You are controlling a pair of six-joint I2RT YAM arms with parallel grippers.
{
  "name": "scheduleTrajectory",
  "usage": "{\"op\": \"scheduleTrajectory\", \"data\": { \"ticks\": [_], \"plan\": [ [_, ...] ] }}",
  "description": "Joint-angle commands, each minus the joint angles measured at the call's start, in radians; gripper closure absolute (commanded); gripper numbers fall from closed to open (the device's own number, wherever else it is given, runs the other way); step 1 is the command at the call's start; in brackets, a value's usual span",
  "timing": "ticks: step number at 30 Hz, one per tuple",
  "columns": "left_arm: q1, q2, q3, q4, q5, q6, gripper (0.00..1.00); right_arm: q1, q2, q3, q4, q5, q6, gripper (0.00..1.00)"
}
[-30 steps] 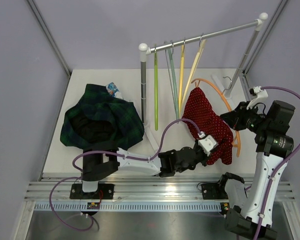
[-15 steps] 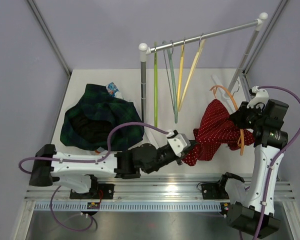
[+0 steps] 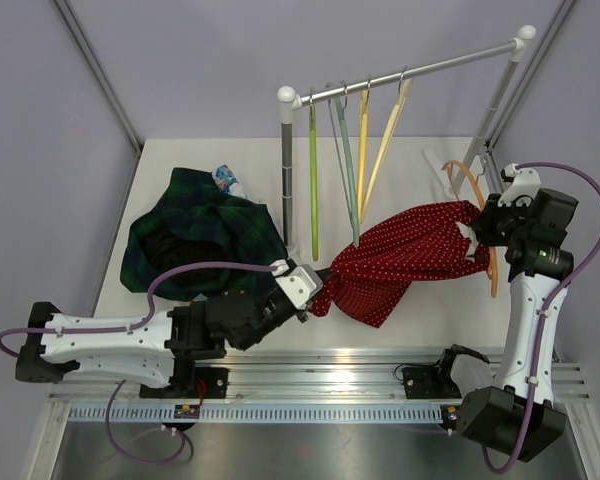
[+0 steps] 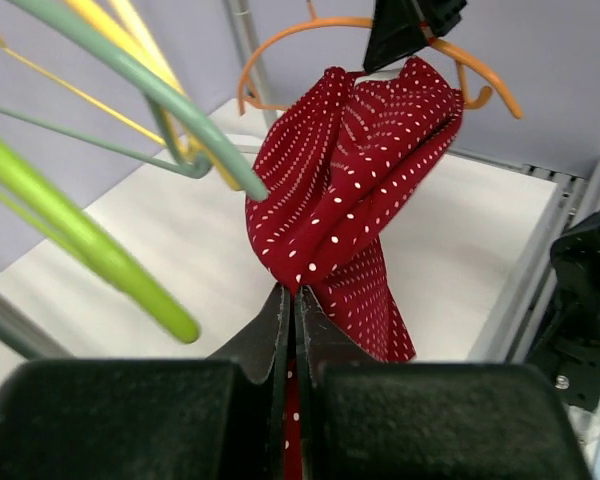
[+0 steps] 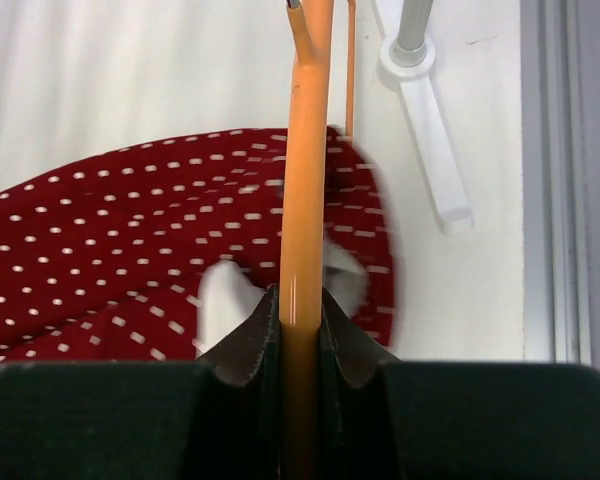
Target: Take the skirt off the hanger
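Note:
A red skirt with white dots [image 3: 400,260] is stretched across the table between my two arms. My left gripper [image 3: 315,290] is shut on the skirt's [image 4: 345,190] lower left edge; the cloth is pinched between the fingertips [image 4: 292,300]. At the right, my right gripper [image 3: 485,232] is shut on the orange hanger [image 3: 480,205], whose bar [image 5: 302,190] runs between the jaws. The skirt's [image 5: 130,250] far end still hangs bunched on that hanger [image 4: 310,30].
A metal clothes rail [image 3: 410,72] stands at the back with green, teal and yellow hangers [image 3: 350,170] on it. A dark green tartan garment [image 3: 205,245] lies in a heap at the left. The rail's white foot [image 5: 430,110] sits near the right edge.
My left gripper has pulled the skirt leftward and upward, stretching it out. The right gripper has lowered the hanger back and to the right.

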Motion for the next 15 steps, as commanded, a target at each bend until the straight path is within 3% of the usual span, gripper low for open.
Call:
{"op": "scheduleTrajectory", "data": {
  "ticks": [1, 7, 11, 15],
  "plan": [
    [0.001, -0.032, -0.015, 0.013, -0.066, 0.044, 1.0, -0.008, 0.004, 0.022, 0.118, 0.028, -0.049, 1.0],
    [0.031, -0.006, -0.065, 0.061, -0.056, 0.043, 1.0, -0.01, 0.01, 0.053, 0.086, -0.041, -0.084, 1.0],
    [0.125, 0.031, -0.126, 0.132, 0.093, -0.051, 1.0, -0.01, -0.007, 0.071, 0.051, -0.212, -0.133, 1.0],
    [0.15, 0.119, -0.165, 0.23, 0.141, -0.089, 1.0, -0.01, -0.014, 0.151, 0.028, -0.266, -0.124, 1.0]
  ]
}}
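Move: The red dotted skirt, pinched by its left edge in my left hand, still stretches to the orange hanger. The bare table it is going to lies about 12 cm ahead, 17 cm right and 30 cm below that hand. The green hanger's near end hangs some 5 cm ahead and 2 cm left of it, the teal one's about 8 cm ahead and 7 cm right, both level with it. My right hand already grips the orange hanger, whose middle is roughly 4 cm ahead and 2 cm left; the skirt's middle is around 18 cm left, 8 cm back and 8 cm down. With my left hand I keep the skirt's edge pinched and, after easing off its sideways pull, I lower it towards the table, about 8 cm down and some 4 cm forward, the wrist tilting slightly. My right hand keeps its grip on the orange hanger, stays nearly in place, then swings it 2 or 3 cm left and a little up, turning about 10 degrees counter-clockwise. ##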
